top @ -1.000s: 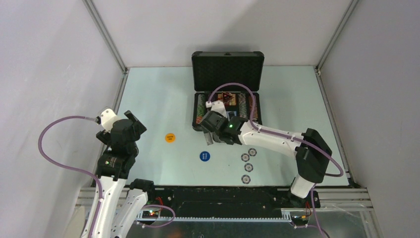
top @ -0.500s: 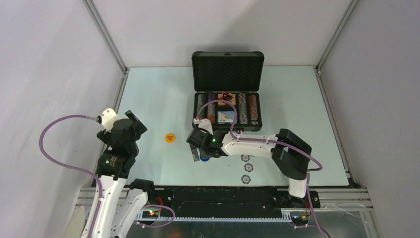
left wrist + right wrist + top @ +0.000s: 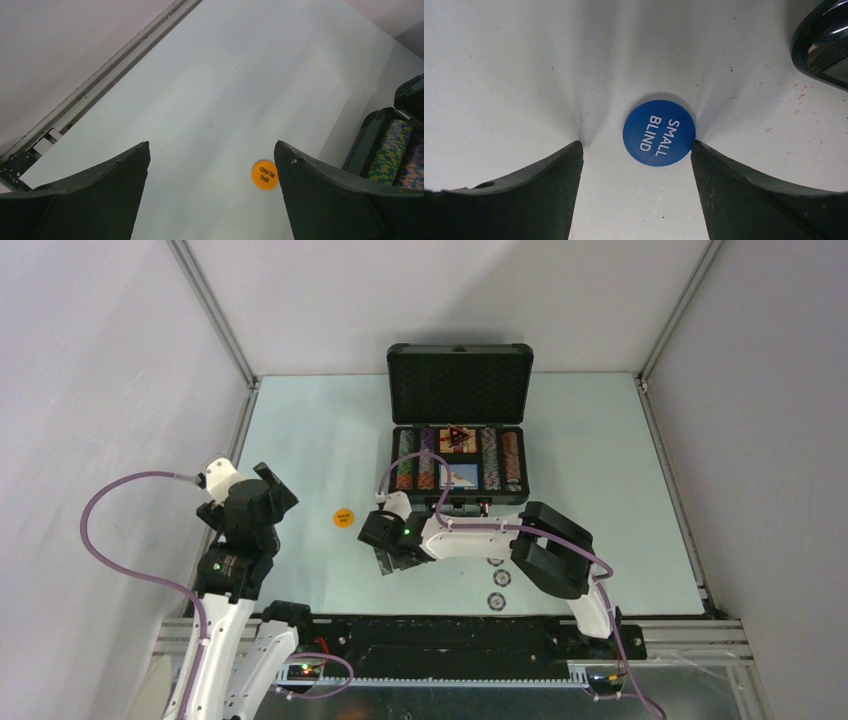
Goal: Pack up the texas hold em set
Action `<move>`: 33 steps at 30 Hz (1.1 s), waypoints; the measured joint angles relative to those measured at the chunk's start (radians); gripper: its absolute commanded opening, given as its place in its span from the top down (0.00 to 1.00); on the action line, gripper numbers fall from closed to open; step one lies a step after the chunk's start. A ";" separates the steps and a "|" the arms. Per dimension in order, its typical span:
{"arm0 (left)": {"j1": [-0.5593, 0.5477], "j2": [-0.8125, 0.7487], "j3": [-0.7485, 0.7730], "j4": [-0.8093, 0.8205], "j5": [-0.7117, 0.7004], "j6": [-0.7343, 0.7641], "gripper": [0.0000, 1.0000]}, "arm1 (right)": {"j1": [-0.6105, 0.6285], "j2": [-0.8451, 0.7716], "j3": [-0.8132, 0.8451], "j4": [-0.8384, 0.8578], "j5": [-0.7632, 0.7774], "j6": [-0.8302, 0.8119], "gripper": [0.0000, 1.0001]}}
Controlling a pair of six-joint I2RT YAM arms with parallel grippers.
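Observation:
The dark briefcase [image 3: 459, 472] stands open at the back of the table, its lid upright, with rows of striped chips and cards inside. My right gripper [image 3: 388, 552] is down on the table in front of the case. In the right wrist view the blue "SMALL BLIND" button [image 3: 659, 132] lies flat between the open right gripper [image 3: 636, 148] tips. Its edge meets the right fingertip and is apart from the left one. The orange "BIG BLIND" button [image 3: 343, 518] lies further left. My left gripper [image 3: 266, 492] hovers open and empty, with the orange button [image 3: 265, 174] by its right finger.
Three loose striped chips [image 3: 503, 578] lie on the table near the front edge, beside the right arm. The case's left wall [image 3: 372, 135] shows in the left wrist view. A metal rail [image 3: 240, 430] borders the table on the left.
My right arm swung from the case toward the front left and came down over the blue button, its jaws narrowing a little. The left arm has not moved.

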 measured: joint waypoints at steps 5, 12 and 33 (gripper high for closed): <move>0.000 0.000 0.000 0.000 0.000 0.000 0.02 | -0.005 0.001 0.002 -0.005 0.002 0.008 0.21; 0.000 0.000 0.000 0.000 0.000 0.000 0.02 | -0.019 0.001 0.002 -0.012 0.005 0.022 0.29; 0.000 0.000 0.000 0.000 0.001 0.000 0.02 | -0.024 -0.001 -0.001 -0.017 0.033 0.045 0.48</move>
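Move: The blue small-blind button lies almost under the right hand's open fingers, about 1 cm ahead, 1 cm to the right and 1 cm below. The case handle is roughly 9 cm ahead and 10 cm right of that hand, the orange big-blind button some 9 cm ahead and 13 cm left, and the nearest loose chip about 17 cm right and 1 cm ahead. From the left hand the small-blind button is some 30 cm right, 3 cm back and 21 cm below. The blue small-blind button is straddled and then pinched by its edges: the right hand slides level just above the table, forward and a little right by about 1.5 cm, turning a few degrees clockwise while its fingers close in. It then stays over the button as the fingers go on closing from wide to about half open, until both fingertips meet the rim. ##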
